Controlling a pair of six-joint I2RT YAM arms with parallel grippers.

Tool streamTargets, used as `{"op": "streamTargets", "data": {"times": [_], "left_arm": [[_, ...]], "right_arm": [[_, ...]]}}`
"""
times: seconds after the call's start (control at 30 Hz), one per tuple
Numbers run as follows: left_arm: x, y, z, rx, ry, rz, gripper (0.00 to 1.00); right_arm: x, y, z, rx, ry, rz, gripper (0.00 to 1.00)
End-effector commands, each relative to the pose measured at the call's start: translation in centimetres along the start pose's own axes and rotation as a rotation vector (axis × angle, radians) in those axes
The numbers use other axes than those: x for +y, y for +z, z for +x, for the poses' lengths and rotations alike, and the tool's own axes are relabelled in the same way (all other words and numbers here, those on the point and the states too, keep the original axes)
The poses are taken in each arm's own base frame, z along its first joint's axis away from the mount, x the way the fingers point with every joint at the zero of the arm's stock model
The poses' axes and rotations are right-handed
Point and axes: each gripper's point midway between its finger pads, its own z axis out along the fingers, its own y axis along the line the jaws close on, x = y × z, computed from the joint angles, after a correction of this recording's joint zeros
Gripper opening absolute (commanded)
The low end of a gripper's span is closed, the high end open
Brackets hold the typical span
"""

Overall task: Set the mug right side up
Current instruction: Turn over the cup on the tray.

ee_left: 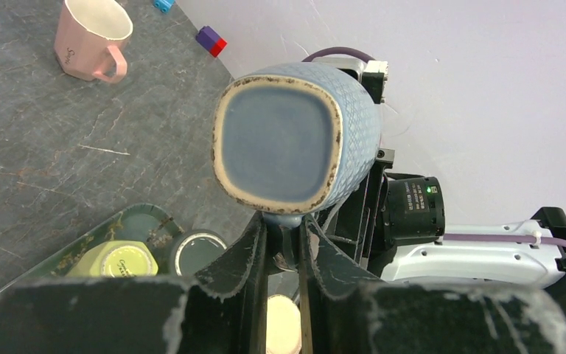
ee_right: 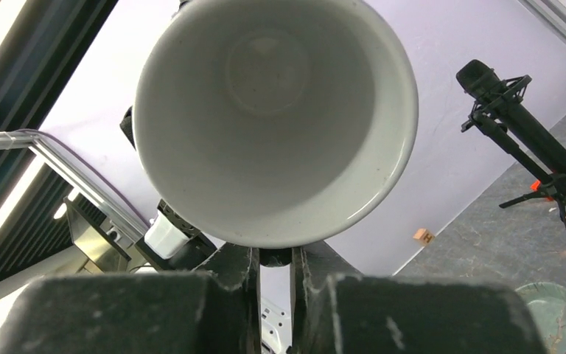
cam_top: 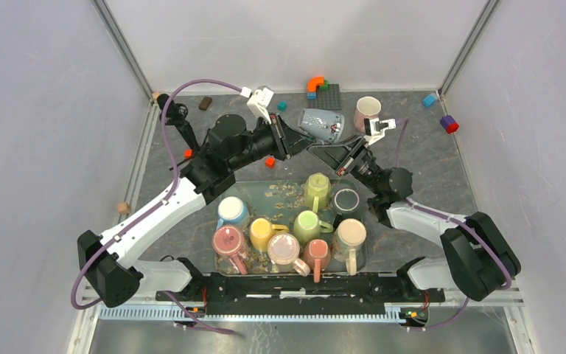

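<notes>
The mug (cam_top: 323,124) is blue with a diamond texture and a white inside. It hangs on its side above the table, between both arms. In the left wrist view its flat base (ee_left: 278,136) faces the camera; in the right wrist view its open mouth (ee_right: 273,118) does. My left gripper (ee_left: 283,221) is shut on the mug's handle (ee_left: 292,220) from the base side. My right gripper (ee_right: 274,254) is shut on the same handle from the mouth side. In the top view the left gripper (cam_top: 295,140) and right gripper (cam_top: 326,151) meet just under the mug.
A dark green tray (cam_top: 284,193) near the arm bases holds several coloured mugs, most upside down. A pink mug (cam_top: 367,112) stands upright at the back right. Small blocks and a grey baseplate (cam_top: 329,96) lie along the back wall. A black tripod (cam_top: 180,122) stands back left.
</notes>
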Motion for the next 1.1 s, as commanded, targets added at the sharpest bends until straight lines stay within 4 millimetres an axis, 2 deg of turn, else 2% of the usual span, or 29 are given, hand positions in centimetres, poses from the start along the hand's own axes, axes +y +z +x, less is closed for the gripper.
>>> {"op": "streamTargets", "data": {"times": [0.0,0.1,0.17,0.2,0.33,0.63,0.77,0.87,1.07], "left_arm": [[-1.7,-0.9,-0.3,-0.019,0.014,0.067,0.03],[-1.5,-1.1,-0.1,-0.014,0.021,0.061,0.11],[-1.5,-1.2,-0.1,-0.014,0.026,0.058,0.25],[-1.4,-1.2,-0.1,-0.016,0.029,0.053,0.34],[-0.8,-1.6,-0.4,-0.029,0.051,0.016,0.55],[1.6,-3.4,0.5,-0.009,0.110,-0.103,0.89],[2.7,-4.4,0.9,-0.002,0.133,-0.162,0.99],[3.4,-5.0,1.5,0.021,0.145,-0.193,1.00],[4.7,-6.4,2.6,0.080,0.174,-0.260,1.00]], "right_arm": [[2.3,1.3,-1.2,-0.024,-0.094,-0.060,0.01],[2.0,1.3,-1.2,-0.022,-0.119,-0.035,0.00],[1.7,1.3,-1.2,-0.018,-0.136,-0.015,0.00],[1.6,1.3,-1.3,-0.019,-0.152,-0.005,0.00],[0.9,1.3,-1.5,-0.017,-0.208,0.052,0.00],[-2.0,1.0,-2.8,0.003,-0.362,0.280,0.00],[-3.8,1.0,-4.1,0.033,-0.466,0.425,0.00],[-5.7,0.4,-5.4,0.071,-0.568,0.573,0.00],[-8.8,-1.8,-9.8,0.105,-0.743,0.852,0.00]]}}
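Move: Both hands still pinch the blue mug's handle; its body lies on its side, mouth to the right, some 5 cm ahead of and 3 cm above either hand, and a centimetre or two to the right. From the right hand, a wooden block is roughly 19 cm straight ahead on the table, and the upright pink mug about 25 cm ahead and 20 cm right; the yellow-green mug sits straight below and 2 cm right, all about 30 cm down. The left hand opens fully, comes free of the blue mug's handle and backs off about 5 cm left while sinking 4 cm, leaving the right hand's grip to carry the mug. That hand eases down some 3 cm, then speeds forward about 8 cm and slightly right towards the pink mug, rolling its left side down some 40 degrees and swinging clockwise about 30. ##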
